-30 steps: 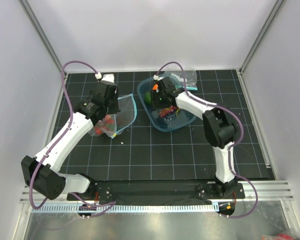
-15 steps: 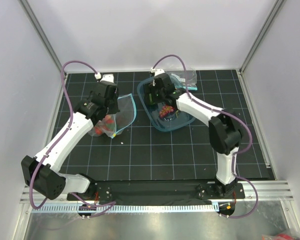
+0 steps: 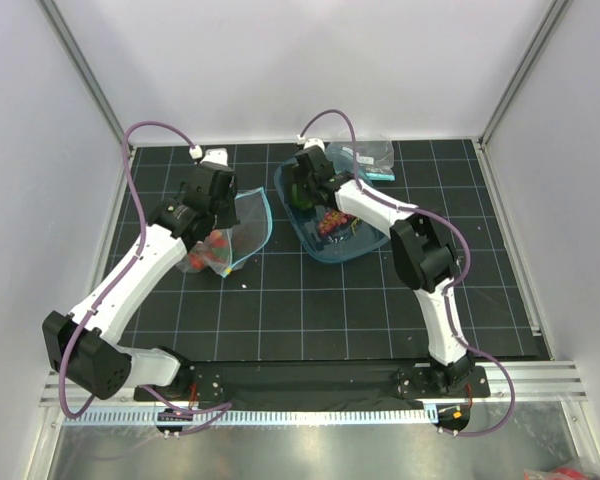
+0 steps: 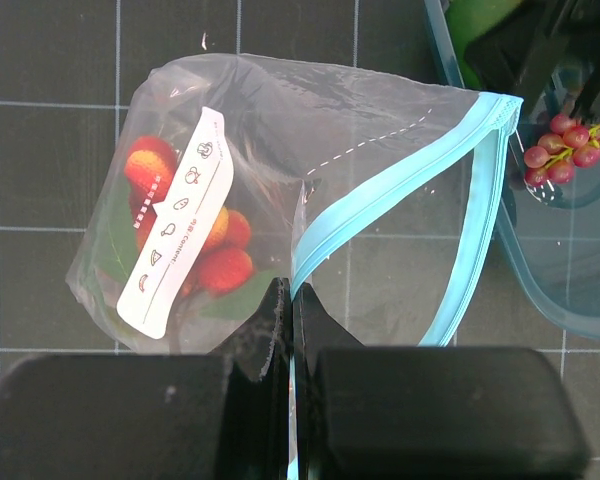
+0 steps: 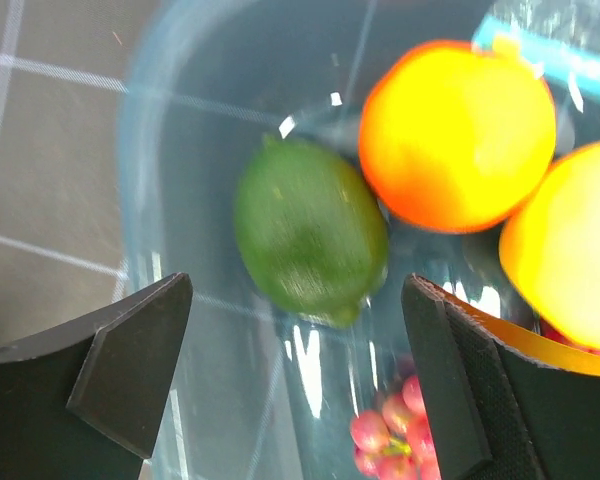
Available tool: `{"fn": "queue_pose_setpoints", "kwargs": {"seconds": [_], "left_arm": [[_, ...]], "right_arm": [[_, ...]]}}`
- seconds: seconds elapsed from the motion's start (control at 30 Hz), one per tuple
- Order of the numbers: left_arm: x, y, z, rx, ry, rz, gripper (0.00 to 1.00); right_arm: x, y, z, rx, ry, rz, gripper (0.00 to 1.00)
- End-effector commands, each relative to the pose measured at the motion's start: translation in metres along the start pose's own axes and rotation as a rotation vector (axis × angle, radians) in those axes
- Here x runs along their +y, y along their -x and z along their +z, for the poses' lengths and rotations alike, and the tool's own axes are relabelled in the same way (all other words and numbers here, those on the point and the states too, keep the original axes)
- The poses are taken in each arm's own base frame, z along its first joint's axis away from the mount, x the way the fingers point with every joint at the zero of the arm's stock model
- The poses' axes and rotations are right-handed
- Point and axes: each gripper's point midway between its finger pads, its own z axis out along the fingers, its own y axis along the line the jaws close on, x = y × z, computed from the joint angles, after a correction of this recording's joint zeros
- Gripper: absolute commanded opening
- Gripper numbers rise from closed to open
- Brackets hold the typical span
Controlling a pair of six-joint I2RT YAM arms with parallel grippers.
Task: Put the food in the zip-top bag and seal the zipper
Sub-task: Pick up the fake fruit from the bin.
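Note:
The clear zip-top bag (image 4: 380, 140) lies on the dark mat with its mouth held up. My left gripper (image 4: 292, 296) is shut on the bag's edge, right at the teal zipper (image 4: 380, 192). Red fruits (image 4: 220, 268) lie inside the bag behind the white label (image 4: 175, 225). My right gripper (image 5: 298, 290) stands open inside the teal tub (image 5: 145, 150), its fingers on either side of the green lime (image 5: 310, 240) without touching it. Two oranges and a red grape bunch (image 5: 395, 435) also lie in the tub.
The tub (image 3: 365, 246) sits just right of the bag (image 3: 248, 222) in the top view. A smaller clear bag (image 3: 375, 155) lies behind the tub near the back wall. White walls and metal rails close in the mat.
My right gripper has opened wide and moved toward the tub's back-left corner, over the lime. The left arm and the bag have stayed put.

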Motion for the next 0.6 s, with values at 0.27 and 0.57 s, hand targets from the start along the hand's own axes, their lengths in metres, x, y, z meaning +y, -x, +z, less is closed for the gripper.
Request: {"fn": "queue_pose_setpoints", "kwargs": {"seconds": [0.27, 0.57], "left_arm": [[0.002, 0.009, -0.004, -0.027, 0.011, 0.005, 0.0], [0.002, 0.007, -0.001, -0.02, 0.012, 0.009, 0.0]], "right_arm": [[0.003, 0.013, 0.028, 0.026, 0.011, 0.043, 0.91], [0.002, 0.007, 0.034, 0.033, 0.027, 0.059, 0.63]]}}
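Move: The green fruit lies just under my open right hand, about 3 cm ahead and 5 cm below the pads, near the bin's left wall. The orange sits about 9 cm ahead and 4 cm to the right of this hand, the yellow fruit some 7 cm ahead and 10 cm right, and the grapes 9 cm right and 2 cm back, all about as low. From my left hand the green fruit is roughly 19 cm ahead, 17 cm right and 18 cm below. I ease my right hand forward a couple of centimetres to get over the green fruit, then sink about 5 cm into the bin so the pads straddle it, the fingers tipping down some 5 degrees. Near the bottom I start closing from wide open, and both pads meet its sides. My left hand stays still, keeping its pinch on the bag's zipper edge. ##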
